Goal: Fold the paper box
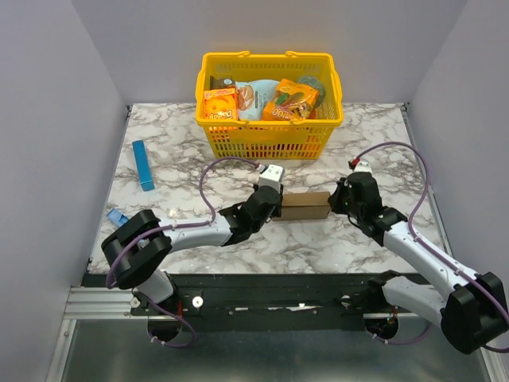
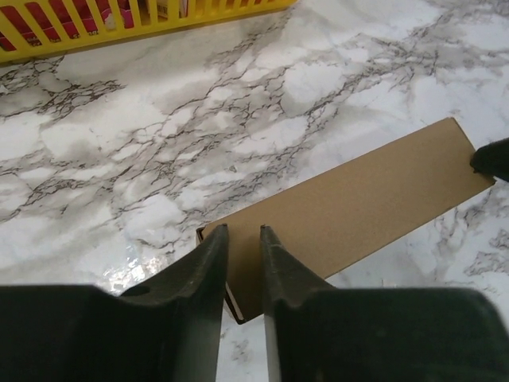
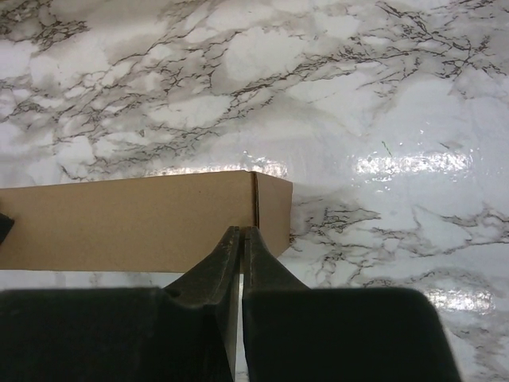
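The paper box point(image 1: 306, 206) is a small closed brown carton lying flat mid-table, long side running left to right. My left gripper point(image 1: 276, 205) is at its left end. In the left wrist view the gripper point(image 2: 240, 231) hovers over that end of the box point(image 2: 358, 199), jaws a narrow gap apart with nothing between them. My right gripper point(image 1: 335, 199) is at the right end. In the right wrist view its tips point(image 3: 240, 231) are pressed together against the near face of the box point(image 3: 135, 223), close to the right corner, and hold nothing.
A yellow basket point(image 1: 269, 57) with orange snack boxes point(image 1: 220, 103) stands at the back, just beyond the carton; its wall shows in the left wrist view point(image 2: 79, 24). A slim blue box point(image 1: 143, 165) and a small blue object point(image 1: 118, 216) lie at the left.
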Robot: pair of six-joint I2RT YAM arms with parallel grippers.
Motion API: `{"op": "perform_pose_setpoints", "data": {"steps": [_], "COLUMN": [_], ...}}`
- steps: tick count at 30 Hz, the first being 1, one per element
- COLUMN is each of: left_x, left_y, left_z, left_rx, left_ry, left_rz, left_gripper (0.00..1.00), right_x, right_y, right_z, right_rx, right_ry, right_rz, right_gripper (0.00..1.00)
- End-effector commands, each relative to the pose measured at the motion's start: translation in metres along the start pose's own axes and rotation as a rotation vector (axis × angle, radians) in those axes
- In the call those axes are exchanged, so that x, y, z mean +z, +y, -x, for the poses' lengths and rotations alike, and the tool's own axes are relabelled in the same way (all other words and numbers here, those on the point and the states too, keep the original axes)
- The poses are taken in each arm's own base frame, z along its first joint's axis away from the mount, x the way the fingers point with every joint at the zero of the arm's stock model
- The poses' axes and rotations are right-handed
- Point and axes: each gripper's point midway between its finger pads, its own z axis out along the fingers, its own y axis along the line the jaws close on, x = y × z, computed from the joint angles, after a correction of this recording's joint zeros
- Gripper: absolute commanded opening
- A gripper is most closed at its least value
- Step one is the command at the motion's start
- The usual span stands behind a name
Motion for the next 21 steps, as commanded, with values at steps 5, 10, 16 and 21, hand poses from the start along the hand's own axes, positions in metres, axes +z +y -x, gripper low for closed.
{"op": "perform_pose_setpoints", "data": {"steps": [5,10,16,21], "left_x": [-0.028,-0.039,-0.044,-0.036], "left_y": [0.012,0.011,0.01,0.007], "left_z": [0.003,0.01,0.0,-0.007], "left_rx": [-0.103,-0.284,-0.396,-0.425], "left_ry": [0.104,0.096,0.111,0.116], "left_rz": [-0.057,-0.167,-0.237,-0.261], "left_gripper": [0.64,0.68,0.63,0.63], "right_x": [-0.007,-0.007,-0.007,-0.008], "right_y": [-0.006,-0.004,-0.002,-0.001], "right_z": [-0.039,-0.036,-0.036,-0.033], "right_rx": [-0.022,-0.027,-0.027,-0.026], "right_ry": [0.151,0.144,0.148,0.142], "right_rz": [-0.002,0.005,0.013,0.018], "right_gripper": [0.1,0.1,0.09,0.07]}}
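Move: The paper box lies crosswise under the left hand's fingertips, which are over its left part. Its middle is about 5 cm to that hand's right, 1 cm back and 2 cm lower. The yellow basket stands some 23 cm ahead of the left hand, 2 cm to its left, its middle about 4 cm higher. From the right hand, at the box's right end, the box's middle is about 7 cm left, level fore and aft, and 2 cm lower. Left hand opens and arcs about 4 cm left and 3 cm back, round to the box's near left corner. ##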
